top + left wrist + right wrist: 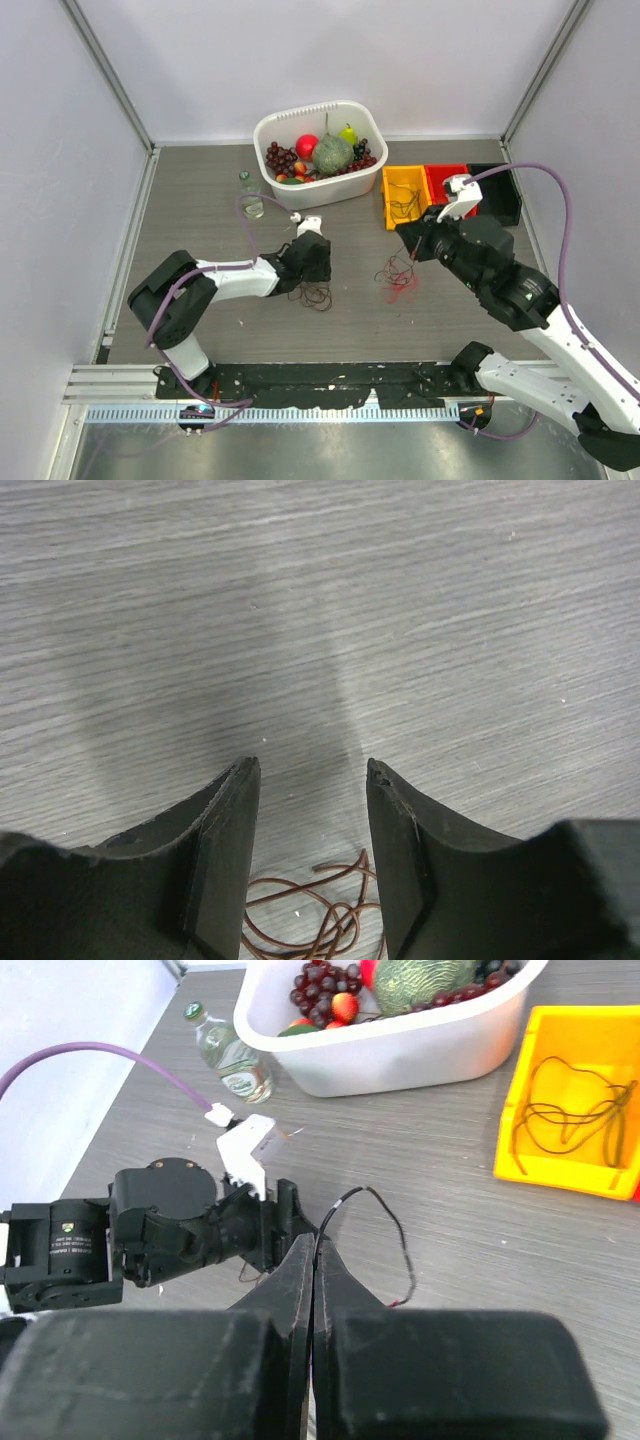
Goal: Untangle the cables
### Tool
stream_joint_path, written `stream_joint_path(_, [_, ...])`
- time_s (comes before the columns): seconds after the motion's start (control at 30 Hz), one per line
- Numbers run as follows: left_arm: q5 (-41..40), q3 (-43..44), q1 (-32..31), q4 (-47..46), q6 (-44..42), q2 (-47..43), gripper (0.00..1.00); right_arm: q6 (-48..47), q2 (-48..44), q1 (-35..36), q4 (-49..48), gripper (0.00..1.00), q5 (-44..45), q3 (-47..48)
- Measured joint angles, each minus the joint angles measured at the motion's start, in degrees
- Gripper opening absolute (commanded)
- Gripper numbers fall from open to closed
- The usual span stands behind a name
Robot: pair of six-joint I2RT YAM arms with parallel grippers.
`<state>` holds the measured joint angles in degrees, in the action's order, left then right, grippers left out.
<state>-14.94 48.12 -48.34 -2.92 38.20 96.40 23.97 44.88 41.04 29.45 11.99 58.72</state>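
The cables are in two bunches, only one of them on the grey table. Thin brown loops [318, 296] rest just below my left gripper [308, 272]. In the left wrist view that gripper [312, 770] stands open low over the table, the brown loops [320, 912] lying between the backs of its fingers. A red and black tangle [398, 280] hangs under my right gripper [408, 243]. Seen from the right wrist, this gripper [315, 1245] is shut on a thin black cable [385, 1218] that arches up and right from its tips, ending in red.
A white basin [330, 188] of fruit stands at the back, a small bottle [250, 195] to its left. Yellow [388, 205], red [445, 178] and black [500, 195] bins sit at the back right; the yellow bin [512, 1110] holds black wires.
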Motion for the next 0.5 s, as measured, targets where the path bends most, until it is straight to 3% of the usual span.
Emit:
stream_joint_path(0.07, [-0.3, -0.5, 0.3, -0.6, 0.3, -0.4, 0.53, -0.4, 0.0, 0.0, 1.4, 0.01, 1.4, 1.3])
stream_joint_path(0.23, [2.4, -4.3, 0.4, -5.4, -0.4, -3.4, 0.75, -1.1, 0.3, 0.0, 3.0, 0.01, 2.1, 2.0])
stream_joint_path(0.5, [10.1, -21.1, 0.3, -24.5, -5.7, -19.3, 0.79, -1.1, 3.5, 0.0, 2.7, 0.01, -0.6, 1.7])
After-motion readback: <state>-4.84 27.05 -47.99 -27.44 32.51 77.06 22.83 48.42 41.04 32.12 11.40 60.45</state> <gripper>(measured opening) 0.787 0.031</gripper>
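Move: The left hand, half open just above the table, has the loose brown cable about 6 cm back from its fingertips, 1 cm to the left and roughly 2 cm below. The yellow bin stands some 19 cm farther out and 23 cm to its right. The right hand, high up, still pinches the red cable's dark end, with the red tangle hanging roughly 20 cm below and 4 cm back; from this hand the brown cable lies about 20 cm left, level fore and aft, 30 cm down. Up and back goes the left hand, rising about 6 cm and drawing back some 4 cm, clear of the table beside the brown cable; its fingers spread wider while the wrist tips up and swings clockwise, some 20 degrees in all. The right hand keeps its shut grip on the red cable nearly in place, easing slightly up and right, then sinking about 2 cm and drifting left. ##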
